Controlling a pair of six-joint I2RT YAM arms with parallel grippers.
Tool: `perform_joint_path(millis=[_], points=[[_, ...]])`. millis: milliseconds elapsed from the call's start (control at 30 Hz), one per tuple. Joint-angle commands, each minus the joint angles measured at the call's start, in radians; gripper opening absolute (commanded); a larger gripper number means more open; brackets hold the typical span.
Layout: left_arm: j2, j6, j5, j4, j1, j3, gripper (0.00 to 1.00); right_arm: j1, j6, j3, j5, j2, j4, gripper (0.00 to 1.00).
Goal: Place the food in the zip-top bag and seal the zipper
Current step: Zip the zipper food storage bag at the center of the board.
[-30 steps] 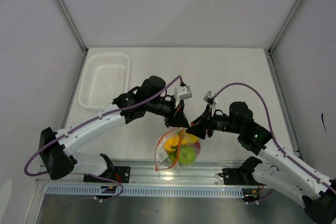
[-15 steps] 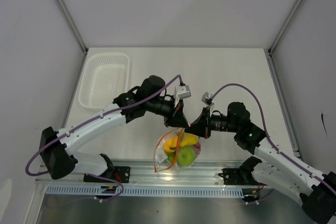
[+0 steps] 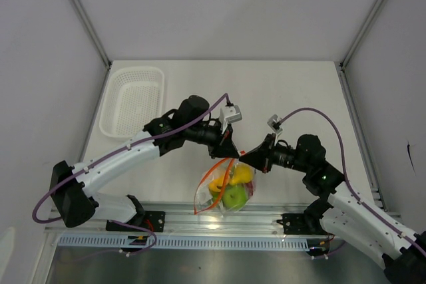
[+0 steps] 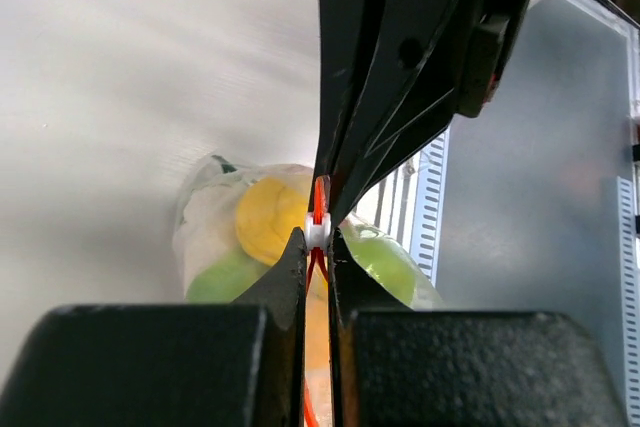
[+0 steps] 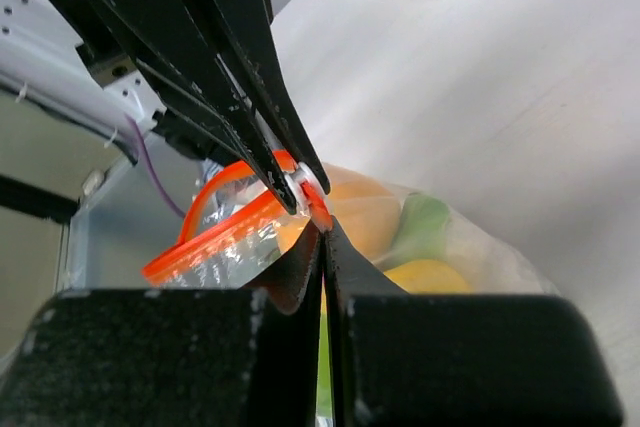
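Note:
The clear zip-top bag hangs above the table's near edge between both grippers. Inside it lies the food: a yellow fruit, a green apple and an orange piece. My left gripper is shut on the white slider of the orange-red zipper, which still gapes in a loop. My right gripper is shut on the bag's top edge just below that slider, tip to tip with the left fingers. From above, the left gripper and the right gripper meet over the bag.
A white mesh basket stands at the back left of the table. A metal rail with the arm bases runs along the near edge, right under the hanging bag. Purple cables loop over both arms.
My right gripper has shut on the bag's top edge beside the slider. The right arm has shifted slightly right and the bag has swung a little. The left gripper kept its grip.

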Motion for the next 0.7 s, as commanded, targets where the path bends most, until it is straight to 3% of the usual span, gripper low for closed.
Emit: perform_joint_path(millis=[0,233,433,467,500,533,600,667], points=[[0.000,-0.013,-0.063,-0.085,0.000,0.018,0.01,-0.032,0.091,0.010,0.150,-0.057,0.073,0.00],[0.014,-0.033,-0.106,-0.123,-0.028,0.029,0.01,-0.036,0.152,0.013,0.235,-0.099,0.028,0.00],[0.014,-0.042,-0.051,-0.092,-0.032,0.026,0.01,-0.036,0.060,0.043,-0.028,-0.038,0.011,0.00],[0.023,-0.042,-0.041,-0.096,-0.032,0.041,0.00,-0.036,0.031,0.063,-0.034,-0.036,-0.025,0.04],[0.024,-0.042,-0.037,-0.099,-0.032,0.043,0.01,-0.036,0.014,0.076,-0.032,-0.034,-0.050,0.15],[0.027,-0.042,-0.032,-0.099,-0.032,0.047,0.01,-0.036,-0.006,0.089,-0.016,-0.034,-0.071,0.38],[0.027,-0.052,-0.035,-0.097,-0.032,0.058,0.00,-0.036,-0.058,0.129,-0.009,-0.030,-0.168,0.50],[0.029,-0.059,-0.037,-0.094,-0.031,0.067,0.01,-0.036,-0.080,0.145,-0.006,-0.031,-0.205,0.54]])
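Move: The white slider of the zipper is already pinched in the left fingertips, and the red zipper end beside it sits in the shut right fingertips, with the slider roughly 2 cm to the right hand's left. Below the left hand, inside the bag, a yellow fruit lies about 4 cm back, 2 cm right and 10 cm down. The green apple lies some 9 cm back, 1 cm right and 13 cm down from that hand; from the right hand it is about 1 cm left. The red zipper end is drawn away from the white slider by the right hand, about 3 cm forward, rightward and up, the wrist turning some 10 degrees clockwise. The right hand then eases most of the way back and its fingers open to about half, letting go. Meanwhile the left hand keeps its pinch on the slider and sinks about 2 cm, rolling slightly. ##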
